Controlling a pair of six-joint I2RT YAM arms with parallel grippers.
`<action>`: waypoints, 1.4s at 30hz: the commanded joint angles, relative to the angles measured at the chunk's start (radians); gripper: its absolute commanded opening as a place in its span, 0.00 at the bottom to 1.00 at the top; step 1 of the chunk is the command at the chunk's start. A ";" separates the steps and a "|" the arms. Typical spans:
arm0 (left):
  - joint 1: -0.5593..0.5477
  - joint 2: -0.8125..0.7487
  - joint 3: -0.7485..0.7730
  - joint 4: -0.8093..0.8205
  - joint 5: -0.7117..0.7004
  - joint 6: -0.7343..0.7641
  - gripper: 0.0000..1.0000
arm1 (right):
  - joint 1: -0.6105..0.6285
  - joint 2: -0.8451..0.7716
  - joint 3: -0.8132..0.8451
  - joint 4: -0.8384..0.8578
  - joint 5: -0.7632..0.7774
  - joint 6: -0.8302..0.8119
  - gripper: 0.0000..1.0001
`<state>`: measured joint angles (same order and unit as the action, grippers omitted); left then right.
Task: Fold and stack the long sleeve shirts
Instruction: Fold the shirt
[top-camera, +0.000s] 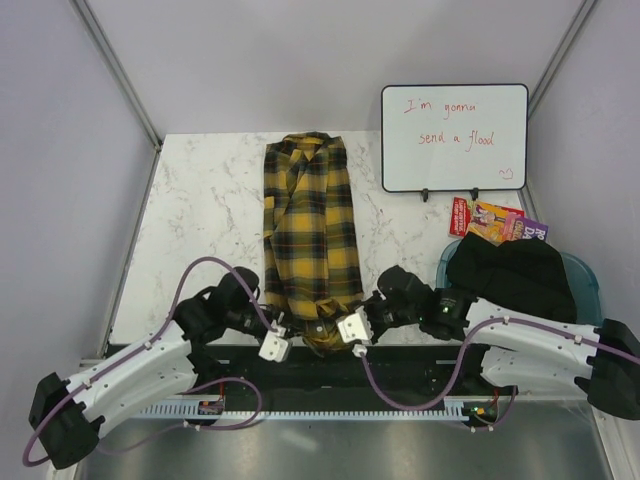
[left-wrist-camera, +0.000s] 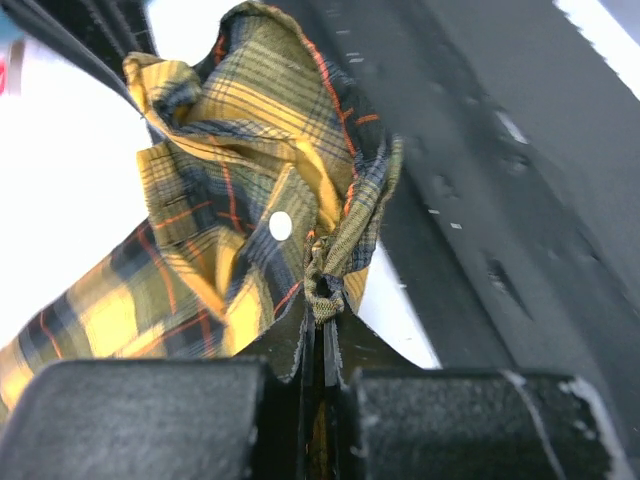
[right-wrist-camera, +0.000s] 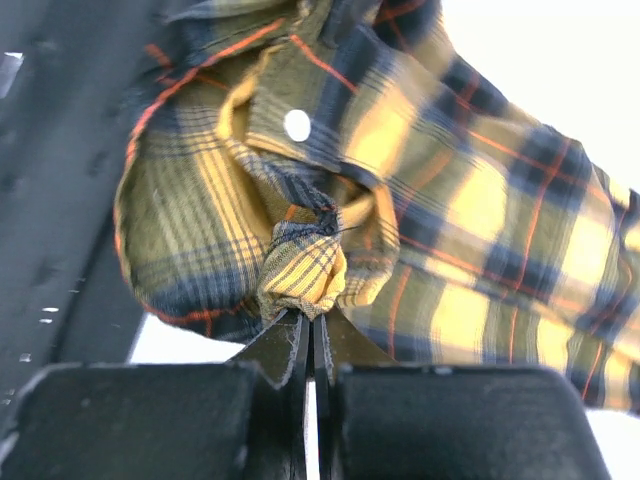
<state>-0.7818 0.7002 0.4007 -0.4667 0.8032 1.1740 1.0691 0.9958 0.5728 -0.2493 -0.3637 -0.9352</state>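
A yellow-and-black plaid long sleeve shirt (top-camera: 310, 230) lies folded into a long strip down the middle of the table, its near end hanging at the table's front edge. My left gripper (top-camera: 283, 332) pinches the near left corner of the shirt (left-wrist-camera: 250, 200), shut on a bunched bit of hem. My right gripper (top-camera: 345, 330) is shut on the near right corner of the shirt (right-wrist-camera: 400, 170), fabric puckered at its fingertips. A white button shows in each wrist view.
A whiteboard (top-camera: 454, 138) with red writing stands at the back right. In front of it lies a colourful packet (top-camera: 495, 222). A blue basket (top-camera: 588, 275) holding dark clothing (top-camera: 510, 275) sits at the right, beside my right arm. The black front rail (top-camera: 330, 375) runs below the table edge.
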 joint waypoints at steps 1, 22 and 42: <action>0.077 0.068 0.099 0.083 0.033 -0.154 0.02 | -0.109 0.056 0.107 -0.022 -0.058 0.039 0.00; 0.492 0.560 0.397 0.237 0.198 -0.119 0.02 | -0.466 0.503 0.531 -0.048 -0.202 -0.143 0.00; 0.587 0.923 0.644 0.319 0.222 0.001 0.02 | -0.564 0.845 0.811 -0.030 -0.205 -0.171 0.00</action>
<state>-0.2054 1.5822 0.9966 -0.2081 0.9874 1.1095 0.5137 1.7927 1.3228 -0.3061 -0.5426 -1.0832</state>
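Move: Both hands already grip the shirt's near edge, raised about 6 cm. The middle of the folded strip lies roughly 28 cm ahead of the left hand and 4 cm to its right; from the right hand it is 28 cm ahead, 12 cm left. The collar end is about 50 cm ahead of both, also between them. Off to the right hand's right are the colourful packets, about 33 cm over and 28 cm ahead. Both hands carry the pinched edge about 27 cm forward over the shirt, rising slightly and swinging fingertips forward. ##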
